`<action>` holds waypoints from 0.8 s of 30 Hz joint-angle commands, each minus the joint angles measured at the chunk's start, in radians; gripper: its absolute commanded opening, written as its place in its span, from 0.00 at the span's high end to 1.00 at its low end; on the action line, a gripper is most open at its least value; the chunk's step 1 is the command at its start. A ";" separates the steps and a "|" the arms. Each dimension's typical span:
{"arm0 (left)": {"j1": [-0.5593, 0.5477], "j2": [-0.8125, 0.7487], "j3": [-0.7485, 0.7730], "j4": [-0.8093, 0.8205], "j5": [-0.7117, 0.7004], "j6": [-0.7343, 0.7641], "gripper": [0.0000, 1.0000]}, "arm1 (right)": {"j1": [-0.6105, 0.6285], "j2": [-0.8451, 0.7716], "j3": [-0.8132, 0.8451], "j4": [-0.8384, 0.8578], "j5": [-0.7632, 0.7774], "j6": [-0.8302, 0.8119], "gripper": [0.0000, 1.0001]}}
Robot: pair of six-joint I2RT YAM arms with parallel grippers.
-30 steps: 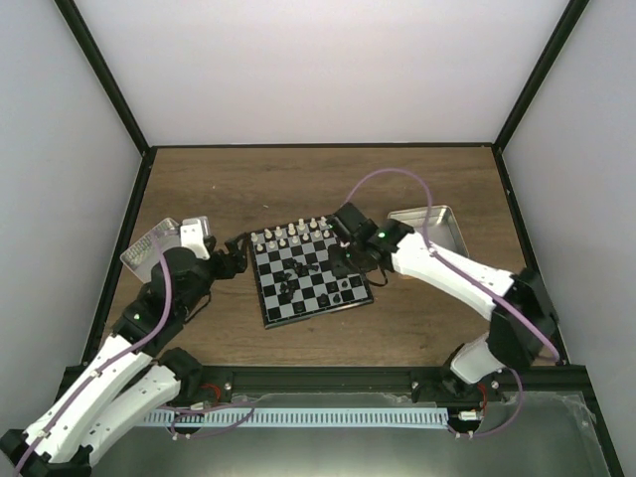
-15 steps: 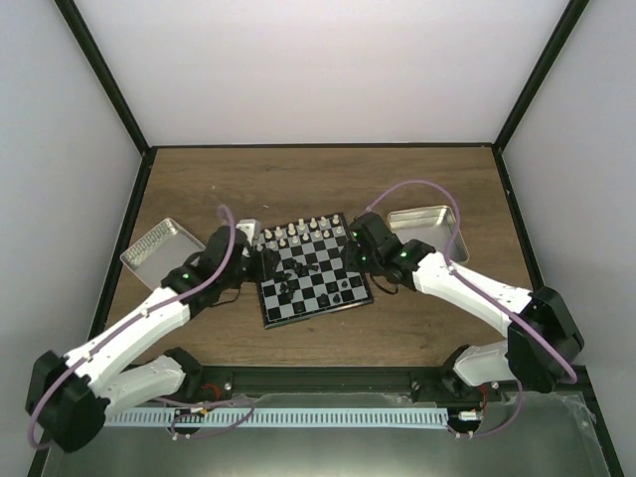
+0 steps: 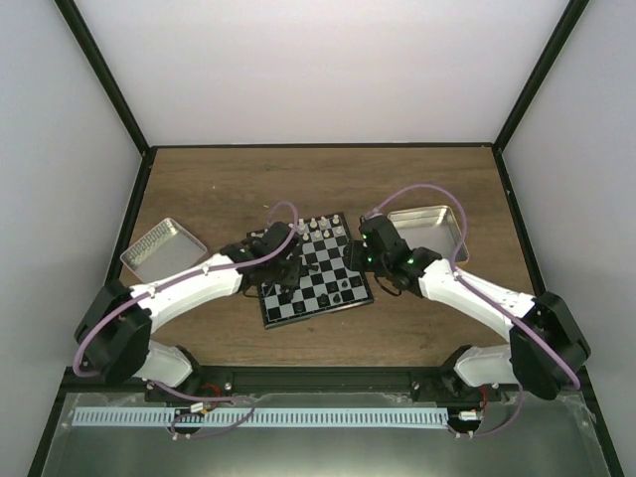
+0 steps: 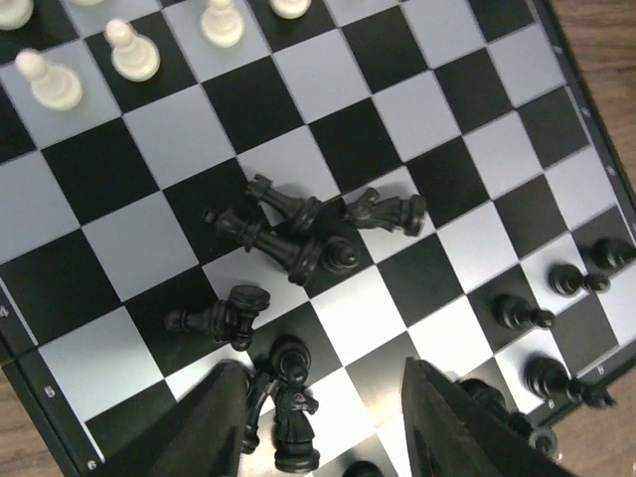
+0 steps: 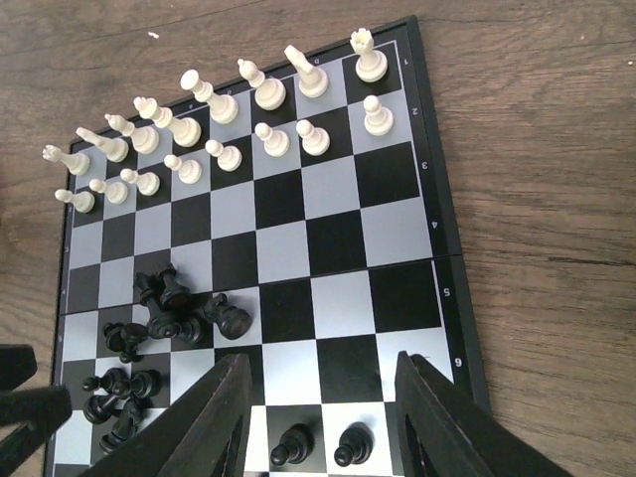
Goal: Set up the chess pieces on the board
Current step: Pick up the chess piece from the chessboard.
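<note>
The board point(image 3: 310, 304) lies at the table's middle. Several black chess pieces point(image 4: 298, 234) lie toppled in a heap near its left half, and the same heap point(image 5: 179, 313) shows in the right wrist view. My left gripper point(image 4: 328, 422) hovers low over the board's left side, open; a black knight point(image 4: 293, 429) and a pawn point(image 4: 288, 356) lie just inside its left finger point(image 4: 214, 427), not clasped. My right gripper point(image 5: 328, 422) is open above the right side, with two standing black pawns point(image 5: 323, 444) between its fingers. Both grippers point(image 3: 283, 263) point(image 3: 356, 253) show from above.
White pieces point(image 5: 224, 129) stand in two rows along the board's far edge. A metal tin point(image 3: 162, 246) sits left of the board and another tin point(image 3: 429, 231) to its right. More black pawns point(image 4: 556, 328) stand along the near right rows.
My left arm swung right from beside the left tin to over the board, and its jaws narrowed. The right gripper drew back slightly toward the board's right edge.
</note>
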State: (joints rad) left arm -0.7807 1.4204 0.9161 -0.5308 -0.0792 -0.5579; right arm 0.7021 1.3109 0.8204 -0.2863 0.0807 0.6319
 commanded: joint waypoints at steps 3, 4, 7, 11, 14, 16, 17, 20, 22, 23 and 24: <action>-0.006 0.076 0.056 -0.051 -0.045 -0.017 0.68 | -0.010 -0.042 -0.028 0.049 0.002 -0.020 0.59; -0.005 0.092 0.062 -0.055 -0.046 -0.017 0.70 | -0.012 -0.044 -0.030 0.052 -0.003 -0.020 0.58; -0.005 0.127 0.070 -0.056 -0.055 -0.021 0.71 | -0.011 -0.044 -0.031 0.058 -0.015 -0.020 0.59; -0.006 0.159 0.077 -0.052 -0.044 -0.019 0.70 | -0.012 -0.040 -0.031 0.059 -0.021 -0.023 0.59; -0.006 0.176 0.082 -0.057 -0.023 -0.020 0.70 | -0.012 -0.040 -0.034 0.059 -0.022 -0.023 0.59; -0.006 0.178 0.077 -0.060 -0.019 -0.022 0.70 | -0.012 -0.042 -0.036 0.058 -0.021 -0.022 0.59; -0.006 0.179 0.074 -0.060 -0.018 -0.021 0.72 | -0.012 -0.042 -0.038 0.059 -0.021 -0.022 0.59; -0.006 0.182 0.073 -0.056 -0.013 -0.017 0.74 | -0.012 -0.039 -0.041 0.063 -0.024 -0.020 0.59; -0.006 0.189 0.074 -0.053 -0.013 -0.017 0.74 | -0.012 -0.036 -0.041 0.064 -0.026 -0.020 0.59; -0.006 0.193 0.076 -0.051 -0.012 -0.017 0.74 | -0.012 -0.035 -0.042 0.064 -0.027 -0.020 0.59; -0.006 0.199 0.080 -0.050 -0.009 -0.017 0.74 | -0.012 -0.035 -0.041 0.064 -0.027 -0.020 0.59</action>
State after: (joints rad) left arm -0.7826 1.6001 0.9745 -0.5808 -0.1001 -0.5732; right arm 0.6968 1.2873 0.7841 -0.2382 0.0525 0.6178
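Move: The upright black piece that the left hand goes for stands about 5 cm below it and 1 cm ahead. Fallen black pieces crowd it: the king and rook about 5 cm ahead of the hand, the knight also 5 cm ahead but 4 cm to the right, and a lying pair some 3 cm ahead and 2 cm left. From the right hand, the upright piece is about 13 cm left, 3 cm back and 9 cm lower. Straight down, quickly at first and then easing off, the left hand sinks about 4.5 cm onto the upright black piece, its wrist tipping slightly towards pointing straight down. On the way its half-open fingers narrow to roughly a quarter open, ending on either side of the piece without a visible grip. ##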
